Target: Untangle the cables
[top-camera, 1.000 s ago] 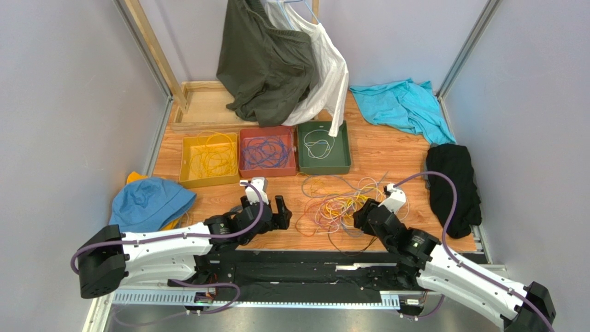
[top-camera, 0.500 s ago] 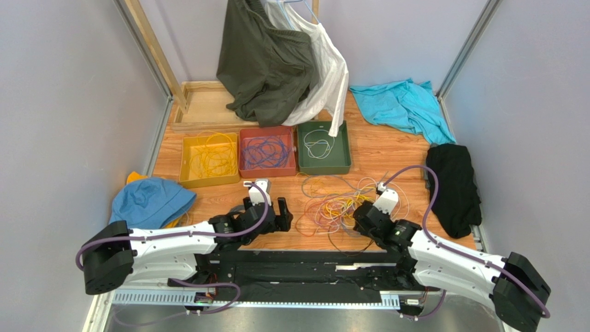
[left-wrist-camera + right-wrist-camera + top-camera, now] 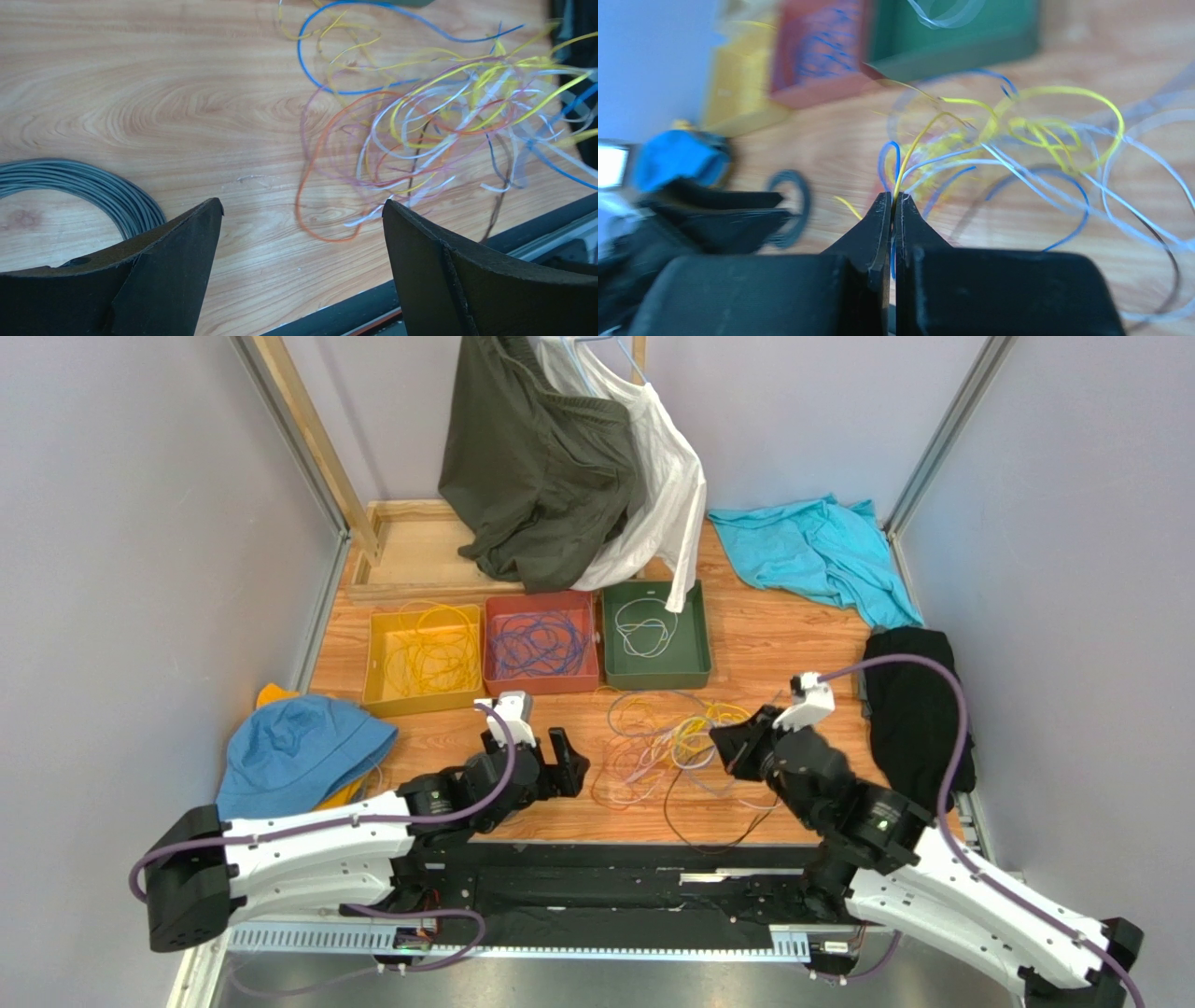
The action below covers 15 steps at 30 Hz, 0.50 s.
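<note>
The tangled cables point(image 3: 666, 749) lie on the wooden table between the two arms as thin looping strands of yellow, white, blue, orange and dark grey. My right gripper point(image 3: 720, 741) is at the tangle's right edge. In the right wrist view its jaws point(image 3: 893, 199) are pressed together on a yellow cable point(image 3: 917, 143), which rises from the tips into the bundle. My left gripper point(image 3: 553, 762) hovers left of the tangle, wide open with only bare wood between its fingers point(image 3: 302, 204). An orange loop point(image 3: 316, 203) lies just beyond them. A grey coiled cable point(image 3: 91, 185) sits at its left.
Along the back stand a yellow tray point(image 3: 421, 703), a red tray point(image 3: 540, 686) and a green tray point(image 3: 659, 676), each holding coiled wires. A blue hat point(image 3: 302, 746) lies at the left, a black cloth point(image 3: 919, 707) at the right, a turquoise cloth point(image 3: 814, 546) behind it. Clothes point(image 3: 561, 462) hang over the back.
My right gripper has shut on a yellow strand and pulled up and away from the near edge, dragging the tangle slightly. The left gripper stayed open and shifted a little.
</note>
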Each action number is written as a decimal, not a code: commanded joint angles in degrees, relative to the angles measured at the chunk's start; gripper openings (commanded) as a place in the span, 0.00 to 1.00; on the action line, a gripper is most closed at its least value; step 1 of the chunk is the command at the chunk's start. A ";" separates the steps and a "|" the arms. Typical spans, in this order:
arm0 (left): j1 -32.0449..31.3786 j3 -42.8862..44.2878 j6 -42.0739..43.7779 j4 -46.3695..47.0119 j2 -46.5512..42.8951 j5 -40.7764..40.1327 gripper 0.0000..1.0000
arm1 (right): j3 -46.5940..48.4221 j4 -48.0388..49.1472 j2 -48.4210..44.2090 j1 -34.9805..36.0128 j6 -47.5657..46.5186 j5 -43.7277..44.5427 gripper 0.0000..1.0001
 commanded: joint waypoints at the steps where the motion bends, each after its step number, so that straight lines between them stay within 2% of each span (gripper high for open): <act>1: -0.18 -0.24 1.73 -3.29 -6.84 -4.84 0.94 | 16.01 5.95 2.63 0.45 -10.69 -7.89 0.00; 5: -0.18 0.37 3.31 -8.05 -12.99 -8.27 0.94 | 27.89 5.77 11.32 2.81 -14.56 -17.29 0.00; 9: -0.09 1.08 3.75 -13.14 -20.54 -11.35 0.94 | 34.17 6.66 16.44 7.47 -17.64 -17.93 0.00; 15: -0.18 1.87 2.08 -21.85 -30.39 -16.45 0.93 | 26.98 9.90 18.21 8.36 -15.63 -16.52 0.00</act>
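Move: In the right hand's shut fingers are already yellow, blue and pale cable strands. The main tangle they are being drawn from lies about 15 cm below that hand, some 4 cm to its left and 2 cm back. The green box is roughly 16 cm ahead and 8 cm left of the same hand. From the open, empty left hand the tangle is about 16 cm to the right, level with it and 9 cm down; the grey coil lies some 13 cm left of that hand and 6 cm back. Hauling the pinched strands up out of the tangle, the right hand climbs fast by about 20 cm while swinging some 11 cm left, easing down slightly at the very end. It turns roughly 25 degrees counter-clockwise and its fingertips tilt up, the grip kept shut. The left hand, fingers still wide open, goes left and up, about 7 cm each, away from the tangle. ##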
